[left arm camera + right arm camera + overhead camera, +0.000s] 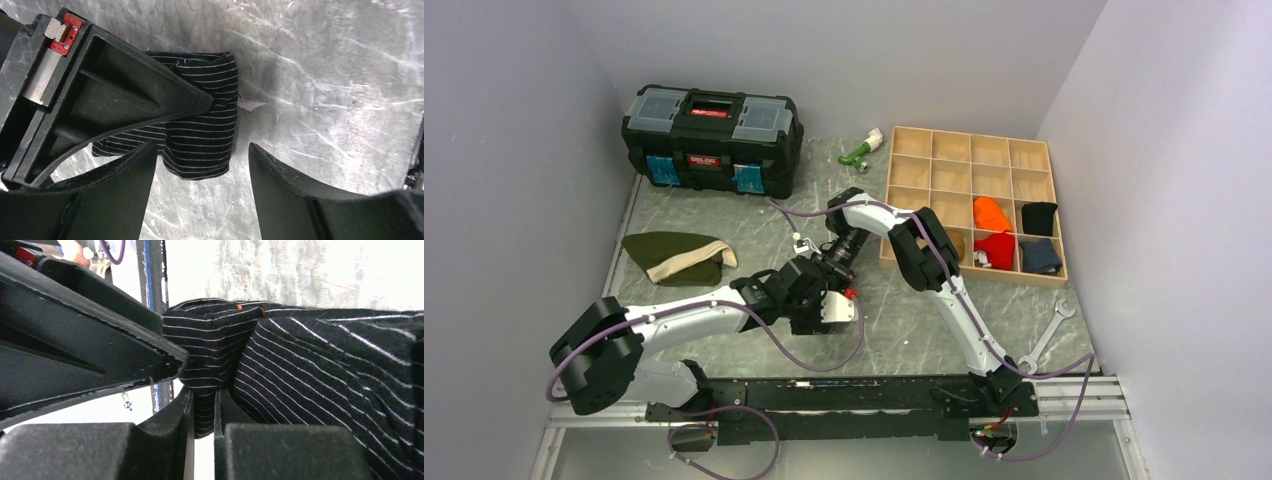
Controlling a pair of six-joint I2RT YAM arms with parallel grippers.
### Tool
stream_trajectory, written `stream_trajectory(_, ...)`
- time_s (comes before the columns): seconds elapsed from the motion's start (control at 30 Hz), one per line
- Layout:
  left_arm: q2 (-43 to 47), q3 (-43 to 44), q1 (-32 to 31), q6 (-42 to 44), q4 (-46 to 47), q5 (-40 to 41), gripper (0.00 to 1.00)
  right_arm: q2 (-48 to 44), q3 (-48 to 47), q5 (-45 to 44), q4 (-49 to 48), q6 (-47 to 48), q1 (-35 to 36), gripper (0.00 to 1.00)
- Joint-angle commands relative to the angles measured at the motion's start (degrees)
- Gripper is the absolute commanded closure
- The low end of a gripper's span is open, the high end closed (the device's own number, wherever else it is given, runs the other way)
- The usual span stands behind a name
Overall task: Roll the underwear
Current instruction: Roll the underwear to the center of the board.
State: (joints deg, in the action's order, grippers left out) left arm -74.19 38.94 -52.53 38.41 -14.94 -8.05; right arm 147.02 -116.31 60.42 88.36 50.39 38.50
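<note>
The underwear (205, 125), black with fine grey stripes, lies on the marbled table partly rolled into a thick fold. My left gripper (200, 150) hovers over its near end, open, and its fingers (280, 180) touch nothing. The right gripper (204, 395) is shut on a pinched fold of the underwear (310, 370); its body (100, 95) covers the cloth's left part in the left wrist view. In the top view both grippers meet mid-table, the left gripper (819, 305) just left of the right gripper (824, 262), and they hide the underwear.
A black toolbox (712, 140) stands at the back left. An olive garment with a cream band (674, 258) lies left of the grippers. A wooden compartment tray (969, 132) at the right holds rolled cloths. A wrench (1046, 340) lies near the right front.
</note>
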Motion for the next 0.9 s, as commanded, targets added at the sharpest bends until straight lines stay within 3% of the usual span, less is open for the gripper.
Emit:
stream_trajectory(0.0, -2.6, 2.4, -0.4, 0.8, 3.5, 1.9, 0.28, 2.4, -0.8, -3.3, -2.4, 1.9, 0.9, 0.97)
stream_trajectory(0.17, -5.4, 2.2, -0.4, 1.5, 5.4, 3.4, 0.28, 2.5, -0.8, -3.4, -2.4, 1.9, 1.0, 0.97)
stream_trajectory(0.37, -8.1, 2.3, -0.4, 1.3, 5.2, 2.5, 0.37, 2.5, -0.8, -3.4, -2.4, 1.8, 1.0, 0.97)
stream_trajectory(0.63, -9.5, 1.9, -0.5, 1.5, 2.7, 2.6, 0.63, 2.1, -0.9, -3.5, -2.5, 1.6, 1.0, 0.96)
stream_trajectory(0.87, -11.8, 2.2, -0.6, 2.3, -0.1, 2.9, 0.87, 1.4, -1.3, -4.0, -2.5, 1.3, 1.0, 0.89)
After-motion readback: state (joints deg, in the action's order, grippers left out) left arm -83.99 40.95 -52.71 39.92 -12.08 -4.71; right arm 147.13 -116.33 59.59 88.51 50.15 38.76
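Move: Just below the open left fingers lies the roll's left end, about 3 cm down, 1 cm ahead and level sideways. The right gripper, holding the roll's other end, is some 7 cm to the right and 3 cm ahead; the olive cloth is roughly 24 cm left and 11 cm ahead, the wooden organizer 31 cm right and 21 cm ahead. From the right hand, the roll's left end is about 7 cm left and 2 cm back, at its own height. Sinking about 3 cm and easing some 1.5 cm forward, the left hand straddles the left end of the striped roll with open fingers, its wrist tilting only about 5 degrees. Its fingers then close from wide open and pinch that end between the pads, while the right hand stays put and keeps its grip on the opposite end. ##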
